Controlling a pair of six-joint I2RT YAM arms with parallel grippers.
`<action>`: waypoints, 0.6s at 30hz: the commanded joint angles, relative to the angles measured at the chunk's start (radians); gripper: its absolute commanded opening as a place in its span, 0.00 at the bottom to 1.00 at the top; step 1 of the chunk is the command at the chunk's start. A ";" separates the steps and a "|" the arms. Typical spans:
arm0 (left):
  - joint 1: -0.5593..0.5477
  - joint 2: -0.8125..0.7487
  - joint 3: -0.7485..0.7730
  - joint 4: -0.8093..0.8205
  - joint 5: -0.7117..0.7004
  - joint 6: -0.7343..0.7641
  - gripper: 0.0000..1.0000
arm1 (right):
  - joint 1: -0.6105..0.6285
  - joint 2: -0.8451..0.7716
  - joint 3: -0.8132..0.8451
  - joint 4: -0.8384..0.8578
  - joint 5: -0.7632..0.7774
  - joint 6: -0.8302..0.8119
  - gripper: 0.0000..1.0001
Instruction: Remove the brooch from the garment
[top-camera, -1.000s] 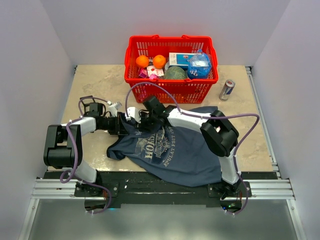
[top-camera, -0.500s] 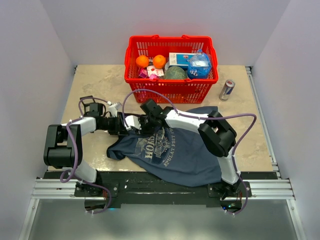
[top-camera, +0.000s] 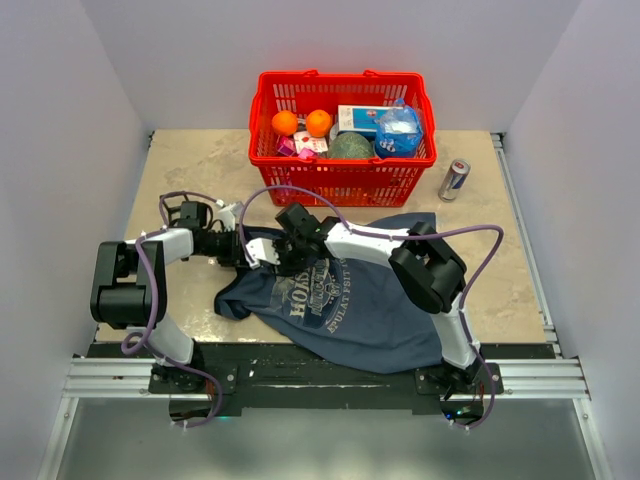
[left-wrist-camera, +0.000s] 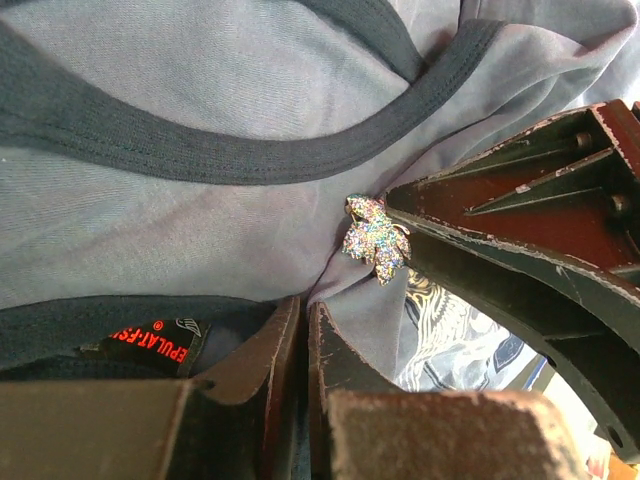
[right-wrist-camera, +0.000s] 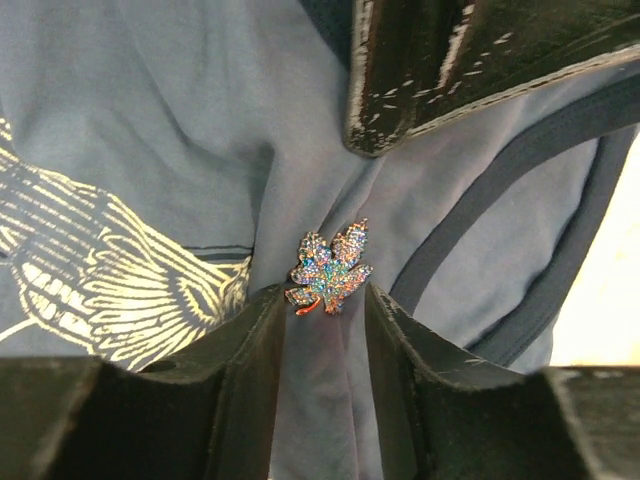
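The garment (top-camera: 350, 300), a dark navy T-shirt with a pale print, lies spread at the table's near edge. The brooch (right-wrist-camera: 328, 272), a glittering multicoloured leaf, is pinned on a raised fold of cloth near the collar and also shows in the left wrist view (left-wrist-camera: 375, 238). My right gripper (right-wrist-camera: 322, 292) has its fingertips against both sides of the brooch, with the fold running between them. My left gripper (left-wrist-camera: 303, 310) is shut on the garment's cloth just below the brooch. In the top view the two grippers (top-camera: 250, 250) (top-camera: 272, 252) meet at the collar and hide the brooch.
A red basket (top-camera: 345, 180) with oranges, a box and packets stands behind the garment. A drinks can (top-camera: 454, 180) stands to its right. White walls close in the table on the left, right and far sides.
My right gripper has moved down toward the cloth, and its jaws have narrowed a little onto the brooch. The left gripper has kept its pinch on the cloth.
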 joint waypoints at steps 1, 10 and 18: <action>0.000 0.001 0.033 -0.005 0.033 0.011 0.12 | 0.005 -0.009 0.026 0.099 0.036 0.024 0.39; 0.000 0.007 0.038 -0.005 0.055 0.005 0.14 | 0.005 0.001 0.046 0.160 0.082 0.067 0.05; 0.000 -0.072 0.071 -0.040 0.121 -0.006 0.50 | -0.001 -0.061 -0.002 0.281 0.148 0.387 0.00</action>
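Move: The brooch lies practically between the right hand's open fingertips, about 2 cm to the left of the hand point, level fore and aft, and 1 cm lower. From this hand, the neckline trim passes some 4 cm ahead and 3 cm left; the middle of the printed lettering is roughly 7 cm back and 9 cm right. From the left hand, shut on a fold of the garment, the brooch is about 5 cm right, 2 cm back and 1 cm down. Forward, with some rise and a drift to the left, the right hand travels about 4 cm in all towards the neckline side, shutting its half-open fingers on the brooch as it goes and turning some 10 degrees clockwise. Late on, the left fingers open from their hold on the fold to nearly half wide, and that hand starts to rise, by about 1 cm. ##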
